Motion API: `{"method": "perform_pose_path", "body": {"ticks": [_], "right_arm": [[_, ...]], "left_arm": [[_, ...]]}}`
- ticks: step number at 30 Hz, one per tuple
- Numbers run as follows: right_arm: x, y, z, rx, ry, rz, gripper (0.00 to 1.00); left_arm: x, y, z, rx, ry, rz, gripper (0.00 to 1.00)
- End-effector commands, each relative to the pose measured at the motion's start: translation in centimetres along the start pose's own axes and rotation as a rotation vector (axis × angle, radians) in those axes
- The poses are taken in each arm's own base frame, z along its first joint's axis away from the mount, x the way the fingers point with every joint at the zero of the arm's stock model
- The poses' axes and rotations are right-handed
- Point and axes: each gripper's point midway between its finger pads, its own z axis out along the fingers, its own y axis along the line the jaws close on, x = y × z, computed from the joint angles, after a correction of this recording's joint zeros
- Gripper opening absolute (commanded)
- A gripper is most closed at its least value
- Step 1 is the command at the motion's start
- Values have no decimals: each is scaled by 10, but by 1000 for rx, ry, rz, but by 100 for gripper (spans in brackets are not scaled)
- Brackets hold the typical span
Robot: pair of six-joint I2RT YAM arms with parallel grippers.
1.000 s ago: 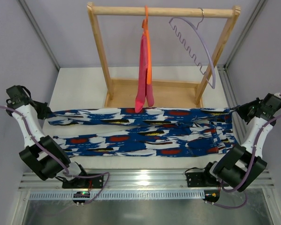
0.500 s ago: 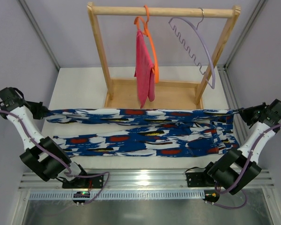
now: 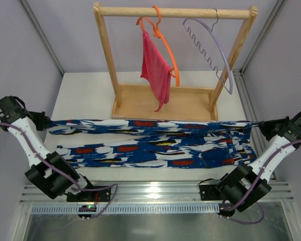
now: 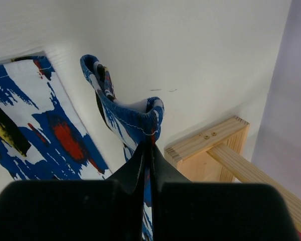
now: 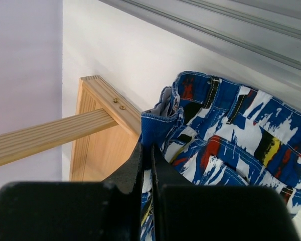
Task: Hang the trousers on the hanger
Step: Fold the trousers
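Note:
The trousers [image 3: 150, 142], printed blue, white, red and black, stretch across the table from left to right. My left gripper [image 3: 46, 120] is shut on the hem end [image 4: 133, 118], and my right gripper [image 3: 257, 126] is shut on the waistband end [image 5: 160, 125]. The upper leg runs taut between the two grippers, lifted well clear of the table; the lower leg lies flat on the table. The pale lilac hanger [image 3: 210, 47] hangs by its silver hook from the right part of the wooden rail, behind the trousers and empty.
A wooden rack [image 3: 173, 12] stands at the back of the table, its base [image 3: 163, 106] just behind the trousers. An orange hanger [image 3: 163, 42] with pink cloth [image 3: 157, 73] hangs tilted at the rail's middle. Grey walls close both sides; a metal rail runs along the near edge.
Both grippers have moved outward, pulling the upper trouser leg tighter and narrower. The orange hanger with the pink cloth has swung and turned on the rail.

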Motion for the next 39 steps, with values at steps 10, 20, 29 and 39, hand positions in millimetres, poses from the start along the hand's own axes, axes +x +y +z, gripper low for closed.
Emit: {"method": "perform_pose_path", "body": {"ticks": [10,20,29,39], "right_arm": [[-7,-67,-28,297,-186,-24,4],[-19,-129,-78,688,-347,8,47],[18,-65,-7,281,-13,-84,51],[81,-63,37,324,143,-254,51]], "left_arm": [[-15,52,-18,-140,-224,-24,0],[-30,65,-66,-267,-356,-45,74],[-1,-1,-32,22,-208,121,77],[30,49,47,-115,-69,199,77]]}}
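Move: The left gripper holds the far leg's hem; the near leg's hem lies about 11 cm back, 3 cm to its right and 17 cm below. The rack's left foot stands some 12 cm ahead and 25 cm to its right. The right gripper holds the waist's far corner, the near part of the waist lying about 11 cm back, 4 cm left and 16 cm below; the rack's right foot is roughly 15 cm ahead and 17 cm left. Swing both grippers back towards the robot, carrying the stretched far leg over the near one: left about 8 cm nearly level, right about 13 cm and sinking, tipping down some 30 degrees. Open both late in the swing to let the cloth go. Then lift the left slightly before bringing it forward and down; bring the right forward, left and down over the waist end, both staying open. ##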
